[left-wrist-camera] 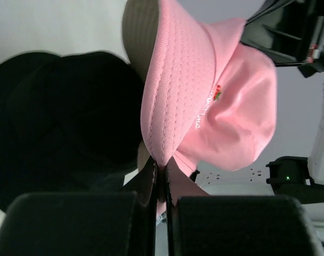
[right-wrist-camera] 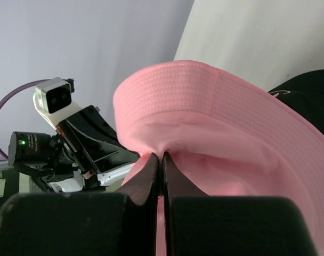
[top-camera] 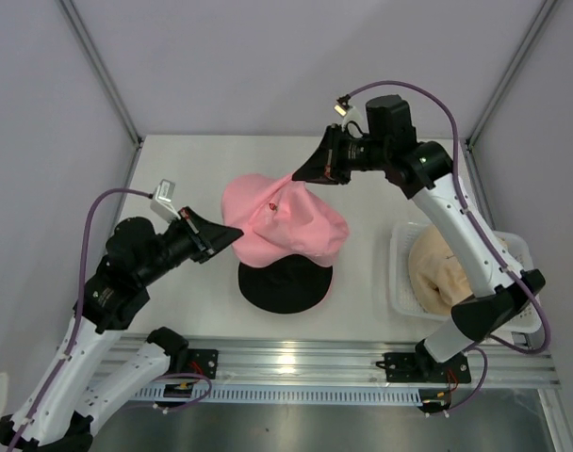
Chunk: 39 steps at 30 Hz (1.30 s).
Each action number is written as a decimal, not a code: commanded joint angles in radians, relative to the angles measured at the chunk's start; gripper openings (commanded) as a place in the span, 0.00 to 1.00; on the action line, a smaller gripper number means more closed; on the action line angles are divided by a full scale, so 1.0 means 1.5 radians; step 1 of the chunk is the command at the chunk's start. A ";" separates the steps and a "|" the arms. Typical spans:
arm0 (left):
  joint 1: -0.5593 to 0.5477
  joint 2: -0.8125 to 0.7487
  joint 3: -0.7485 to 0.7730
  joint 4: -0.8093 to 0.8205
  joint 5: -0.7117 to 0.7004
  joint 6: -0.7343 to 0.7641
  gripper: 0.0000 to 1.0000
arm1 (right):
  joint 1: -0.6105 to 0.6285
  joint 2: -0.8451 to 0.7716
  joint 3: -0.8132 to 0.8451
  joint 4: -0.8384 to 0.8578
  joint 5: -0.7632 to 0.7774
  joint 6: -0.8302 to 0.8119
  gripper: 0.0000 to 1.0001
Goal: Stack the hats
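The pink hat [top-camera: 285,226] hangs above the table between both arms, partly over the black hat [top-camera: 285,285], which lies flat on the table. My left gripper [top-camera: 237,232] is shut on the pink hat's brim [left-wrist-camera: 172,106] at its left side; its jaws pinch the fabric edge at the left gripper [left-wrist-camera: 164,166]. My right gripper [top-camera: 297,175] is shut on the pink hat's crown, beside the brim, the fabric [right-wrist-camera: 215,112] bunched at the right gripper [right-wrist-camera: 162,155]. The black hat [left-wrist-camera: 61,117] shows below the pink one. The beige hat [top-camera: 445,268] sits in a white basket on the right.
The white perforated basket [top-camera: 397,273] stands at the table's right side, under my right arm's forearm. The table's near edge runs along an aluminium rail [top-camera: 296,363]. Grey walls enclose the left, back and right.
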<state>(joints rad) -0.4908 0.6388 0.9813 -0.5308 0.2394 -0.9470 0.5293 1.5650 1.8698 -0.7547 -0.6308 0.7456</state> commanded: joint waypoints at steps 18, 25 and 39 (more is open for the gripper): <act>-0.023 -0.003 -0.011 -0.014 0.002 -0.139 0.01 | -0.048 0.204 0.379 -0.155 0.138 -0.105 0.00; -0.125 0.031 0.037 -0.010 -0.062 -0.155 0.01 | -0.058 0.161 0.386 -0.176 0.138 -0.119 0.00; -0.262 0.138 0.124 0.014 -0.130 -0.114 0.01 | -0.111 0.058 0.357 -0.183 0.175 -0.158 0.00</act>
<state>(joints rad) -0.8524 0.8448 1.1278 -0.4263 0.0353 -1.1648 0.4305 1.6905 2.3867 -1.1137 -0.4896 0.5545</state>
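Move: Each hand pinches the upper pink hat's brim; its middle lies some 9 cm right and 4 cm ahead of the left fingers, about level. From the right fingers it is 6 cm back, 1 cm left, 5 cm lower. The black hat's middle is roughly 8 cm right, 2 cm ahead and 14 cm below the left hand; from the right hand, about 8 cm back, 2 cm left, 19 cm down. Both hands keep their closed pinch on the pink brim and dip 2 to 3 cm, the right reaching forward about 5 cm as it comes back up. Then both swing right and climb with the hat, the left ending over the black hat, the right farther up and out beyond it, both wrists turning modestly, about 15 degrees. ##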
